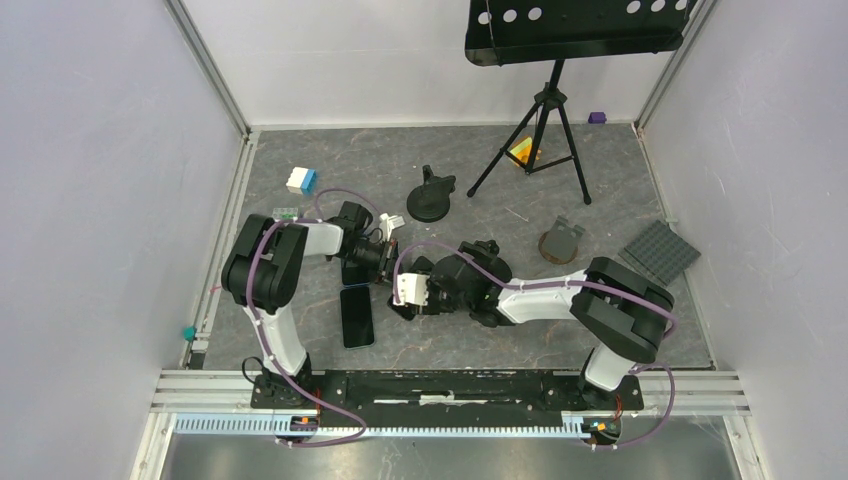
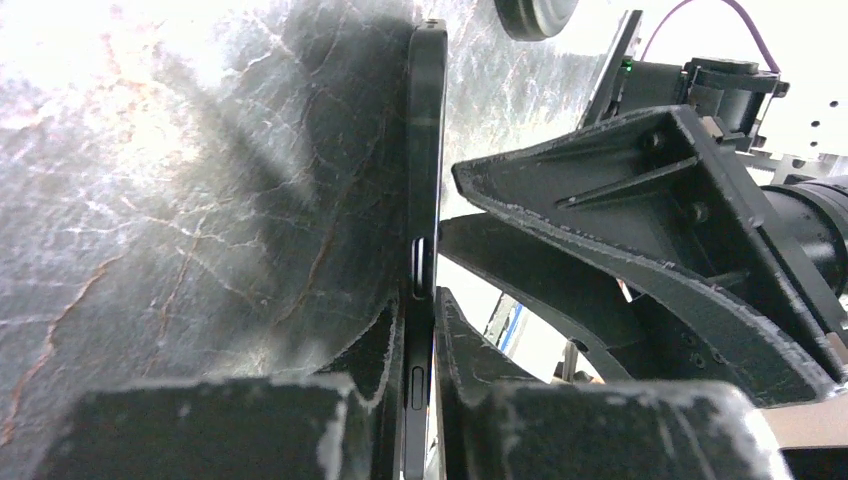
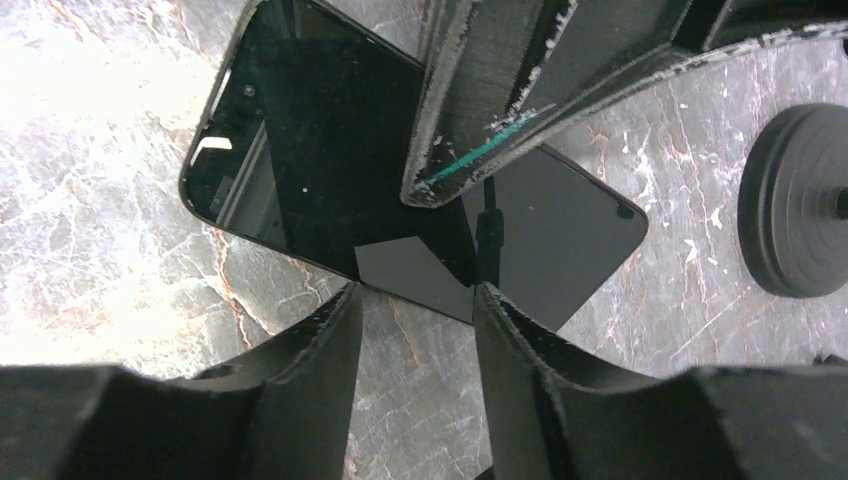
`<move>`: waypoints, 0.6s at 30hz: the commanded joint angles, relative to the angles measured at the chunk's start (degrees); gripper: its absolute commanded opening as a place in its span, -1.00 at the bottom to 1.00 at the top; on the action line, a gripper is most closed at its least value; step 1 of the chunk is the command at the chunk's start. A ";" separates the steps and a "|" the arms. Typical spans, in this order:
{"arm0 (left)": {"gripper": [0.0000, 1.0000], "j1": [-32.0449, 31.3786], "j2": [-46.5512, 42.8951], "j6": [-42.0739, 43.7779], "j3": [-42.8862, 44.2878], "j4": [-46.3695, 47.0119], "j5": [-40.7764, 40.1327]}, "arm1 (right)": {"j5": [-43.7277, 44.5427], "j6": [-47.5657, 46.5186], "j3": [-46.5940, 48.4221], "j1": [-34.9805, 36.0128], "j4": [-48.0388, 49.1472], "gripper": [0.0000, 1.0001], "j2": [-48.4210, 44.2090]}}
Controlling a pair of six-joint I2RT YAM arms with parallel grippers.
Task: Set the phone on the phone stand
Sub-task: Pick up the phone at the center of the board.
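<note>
A black phone (image 2: pixel 425 150) shows edge-on in the left wrist view, and my left gripper (image 2: pixel 420 330) is shut on its lower end, one finger on each face. In the right wrist view the same phone (image 3: pixel 300 150) shows its dark glass face above the marbled table, partly covered by a left finger (image 3: pixel 480 90). My right gripper (image 3: pixel 415 300) is open, its tips at the phone's near edge with only table between them. The black round-based phone stand (image 1: pixel 432 200) is just beyond both grippers (image 1: pixel 385 255), also seen as the stand (image 3: pixel 795 200) at the right.
Another black phone (image 1: pixel 356 318) lies flat near the left arm. A tripod music stand (image 1: pixel 540 130) is at the back, with a blue-white block (image 1: pixel 301 180), a grey studded plate (image 1: pixel 660 250) and a round brown piece (image 1: pixel 560 243) around it.
</note>
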 commanded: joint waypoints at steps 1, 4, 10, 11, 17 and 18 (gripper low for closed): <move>-0.86 -0.49 -1.79 0.99 1.24 0.48 3.05 | 1.49 -0.29 -0.04 -1.13 -7.65 0.08 -1.18; -0.96 -0.32 -4.01 3.17 2.17 -1.42 2.76 | 0.95 -1.04 0.27 -1.28 -9.57 0.27 -3.63; -0.96 0.22 -10.56 13.18 3.75 -7.03 1.52 | -2.49 -4.57 2.94 -1.32 -16.58 0.57 -9.35; -0.96 0.30 -12.25 14.63 3.67 -7.40 1.21 | -3.10 -5.15 4.17 -1.32 -18.46 0.59 -10.17; -0.96 0.71 -22.38 23.52 0.52 -5.71 1.10 | -5.17 -6.53 8.85 -1.60 -24.55 0.65 -16.60; -0.96 0.74 -24.46 24.19 -0.46 -4.25 0.98 | -5.45 -6.48 9.43 -2.03 -24.82 0.65 -17.70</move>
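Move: The left hand already pinches the phone, whose middle is about 3 cm to that hand's right at fingertip height. The far phone stand is some 21 cm ahead and 8 cm right of this hand; the near stand is 6 cm ahead and 21 cm right. A spare phone lies about 7 cm back and 9 cm left, 3 cm lower. From the right hand, the phone in the pinch is about 2 cm left and 1 cm ahead. Keeping its edge pinch on the phone, the left hand pauses briefly, then rises about 7 cm, rolling some 25 degrees so the forward side tips up. The right fingers, at the phone's edge, spread wide and come free; that hand draws about 3 cm to the right and slightly back, then climbs some 5 cm. ##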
